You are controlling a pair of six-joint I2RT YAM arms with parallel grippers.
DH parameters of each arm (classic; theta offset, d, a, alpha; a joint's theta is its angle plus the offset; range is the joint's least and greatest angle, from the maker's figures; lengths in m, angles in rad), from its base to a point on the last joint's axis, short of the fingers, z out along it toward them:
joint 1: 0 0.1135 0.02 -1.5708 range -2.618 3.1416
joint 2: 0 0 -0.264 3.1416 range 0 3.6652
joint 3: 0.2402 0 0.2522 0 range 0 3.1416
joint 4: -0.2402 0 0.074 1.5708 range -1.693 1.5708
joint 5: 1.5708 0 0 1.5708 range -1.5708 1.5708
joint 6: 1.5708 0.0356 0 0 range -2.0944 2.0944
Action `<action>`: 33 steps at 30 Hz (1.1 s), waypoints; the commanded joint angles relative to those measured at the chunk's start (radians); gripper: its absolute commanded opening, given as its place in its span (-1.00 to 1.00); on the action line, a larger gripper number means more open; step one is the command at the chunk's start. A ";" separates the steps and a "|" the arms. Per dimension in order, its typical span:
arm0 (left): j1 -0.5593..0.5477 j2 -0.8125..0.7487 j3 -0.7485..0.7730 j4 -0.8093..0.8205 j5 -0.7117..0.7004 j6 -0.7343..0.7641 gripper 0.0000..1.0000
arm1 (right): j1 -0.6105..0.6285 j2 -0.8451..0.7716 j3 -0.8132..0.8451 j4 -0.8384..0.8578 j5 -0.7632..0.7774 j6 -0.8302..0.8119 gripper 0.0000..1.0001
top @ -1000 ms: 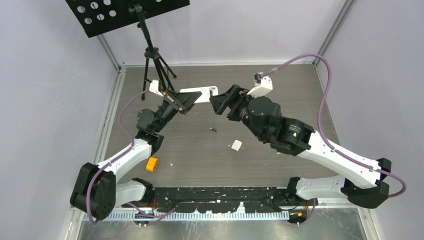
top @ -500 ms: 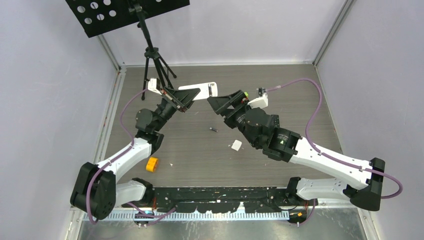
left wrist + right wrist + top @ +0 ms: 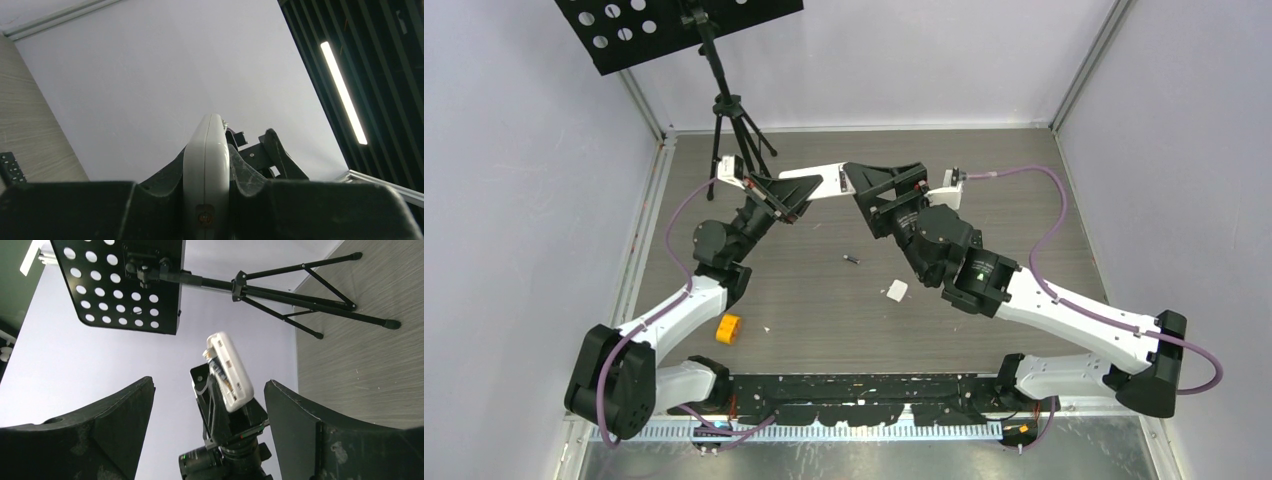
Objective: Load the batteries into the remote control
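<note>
My left gripper [image 3: 786, 196] is shut on the white remote control [image 3: 822, 184] and holds it above the table, far end pointing right. In the left wrist view the remote [image 3: 206, 165] stands edge-on between the jaws of that gripper [image 3: 210, 150]. My right gripper [image 3: 866, 190] is open at the remote's free end, not touching it. In the right wrist view the remote [image 3: 231, 371] shows its open compartment with a dark battery [image 3: 218, 371] in it, between my wide-apart fingers [image 3: 110, 425]. One loose battery [image 3: 852, 260] lies on the table.
A small white piece [image 3: 896, 290] lies right of the loose battery. An orange block [image 3: 728, 328] sits near the left arm's base. A black music stand [image 3: 679, 30] on a tripod [image 3: 729, 120] stands at the back left. Walls enclose the table.
My right gripper has swung up and toward the back left, closing in on the remote's free end, and its jaws have spread wider. The left gripper keeps holding the remote almost still.
</note>
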 commanded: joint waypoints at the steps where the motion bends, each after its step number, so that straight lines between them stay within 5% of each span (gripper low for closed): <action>1: -0.002 -0.006 0.001 0.127 0.021 -0.010 -1.00 | -0.029 0.022 0.063 -0.006 0.049 0.076 0.70; 15: -0.003 0.038 0.001 0.179 0.070 0.017 -1.00 | -0.089 0.105 0.112 0.018 -0.107 0.091 0.48; 33: -0.002 0.032 0.023 0.179 0.074 -0.040 -1.00 | -0.094 0.092 0.069 0.042 -0.144 0.037 -0.63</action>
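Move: The white remote is already held in the left hand; from the open right hand its middle lies about 8 cm left, 4 cm ahead and a touch lower, the free end reaching nearly to those fingers. From the left hand the remote's middle is some 2 cm to the right, level with it. Roughly 40 cm below the right hand, a battery lies 3 cm ahead and 2 cm left, and the white cover 4 cm back and 8 cm right. The open right gripper reaches about 3 cm forward, then drifts some 2 cm to its left and about 1 cm down, bringing its fingers around the free end of the white remote with almost no turn of the wrist. There it stops and closes from wide open to about half, pinching the remote's end, while the left hand keeps its own grip and holds the remote out, shifting only about 1 cm. ##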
